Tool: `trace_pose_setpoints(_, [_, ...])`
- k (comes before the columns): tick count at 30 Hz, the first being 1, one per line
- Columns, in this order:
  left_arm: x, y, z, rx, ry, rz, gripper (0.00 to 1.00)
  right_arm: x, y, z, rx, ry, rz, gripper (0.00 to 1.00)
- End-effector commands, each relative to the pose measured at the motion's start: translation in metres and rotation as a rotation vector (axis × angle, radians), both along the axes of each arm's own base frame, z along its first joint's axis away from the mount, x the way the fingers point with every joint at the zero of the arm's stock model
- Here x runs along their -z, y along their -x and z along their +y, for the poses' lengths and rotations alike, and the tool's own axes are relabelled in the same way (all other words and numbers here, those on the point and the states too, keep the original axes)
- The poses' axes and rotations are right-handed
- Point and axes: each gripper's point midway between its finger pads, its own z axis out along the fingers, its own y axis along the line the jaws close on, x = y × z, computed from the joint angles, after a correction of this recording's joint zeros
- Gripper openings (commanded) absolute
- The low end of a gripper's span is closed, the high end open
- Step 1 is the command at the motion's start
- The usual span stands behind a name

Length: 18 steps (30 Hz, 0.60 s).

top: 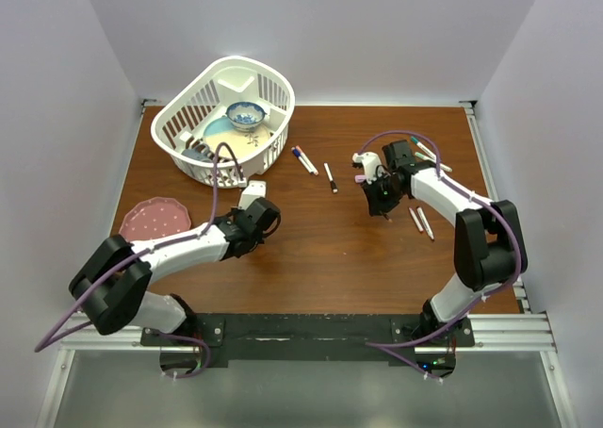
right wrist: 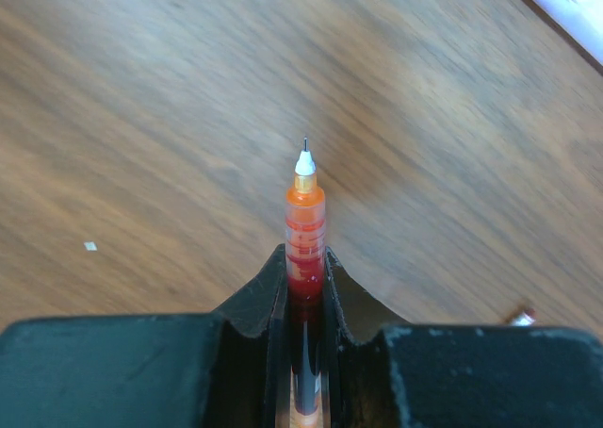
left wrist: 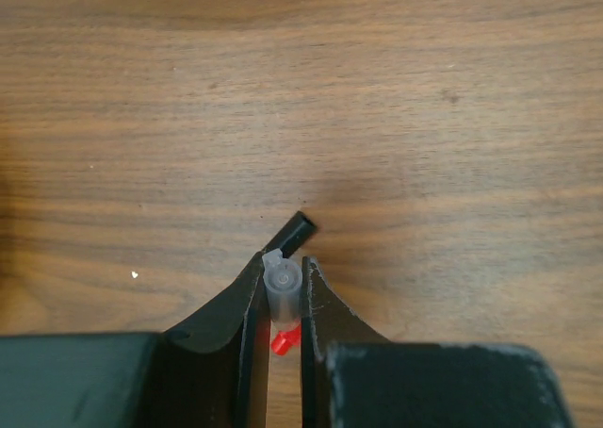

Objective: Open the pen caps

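Observation:
My left gripper [left wrist: 283, 270] [top: 252, 200] is shut on a clear stubby pen cap [left wrist: 284, 291] with a red piece at its lower end, held just above the wood. A black pen cap [left wrist: 296, 232] lies on the table right in front of its fingertips. My right gripper [right wrist: 304, 258] [top: 379, 202] is shut on a pen [right wrist: 305, 222] whose orange-red uncapped end and fine tip stick out past the jaws. Three capped pens [top: 303, 159] [top: 331, 177] lie mid-table, two more pens [top: 421, 221] lie right of the right gripper, and several pens [top: 429, 153] lie behind it.
A white basket [top: 273, 89] holding a blue patterned bowl [top: 246, 116] stands at the back left. A pink plate [top: 155, 218] lies at the left edge beside the left arm. Another pen end [right wrist: 520, 316] shows low right in the right wrist view.

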Motion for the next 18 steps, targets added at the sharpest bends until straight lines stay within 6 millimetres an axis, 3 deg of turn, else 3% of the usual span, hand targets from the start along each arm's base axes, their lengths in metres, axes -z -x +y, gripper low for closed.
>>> trace_pose_setpoints(1, [-0.008, -0.015, -0.001, 0.010, -0.069, -0.036, 0.12, -0.003, -0.015, -0.018, 0.032, 0.060, -0.020, 0.06])
trace_pose_setpoints(8, [0.003, -0.022, -0.001, 0.020, -0.141, -0.007, 0.24, 0.008, -0.016, -0.031, 0.059, 0.084, 0.019, 0.06])
trace_pose_setpoints(18, [-0.001, -0.026, -0.001, 0.014, -0.153, -0.020, 0.42, 0.023, -0.018, -0.057, 0.115, 0.171, 0.056, 0.15])
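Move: Just beneath the left fingers, which still hold a translucent cap, lies the black cap, about 2 cm ahead and 4 cm down; the red cap is roughly 2 cm behind the hand at that depth, the pink plate some 21 cm left and 5 cm ahead. From the right hand, holding the orange-red pen, the uncapped red pen lies about 9 cm right, 3 cm back, 5 cm lower, the white pen 12 cm right, 4 cm back, and the pink box 10 cm ahead, 1 cm left. Sinking about 2 cm and easing some 1.5 cm forward over the black cap, the left hand rolls slightly, its left side rising, and opens its fingers to let go of the translucent cap. The right hand keeps its shut grip on the orange-red pen and carries it about 4 cm right and 2.5 cm down, towards the two uncapped pens. ##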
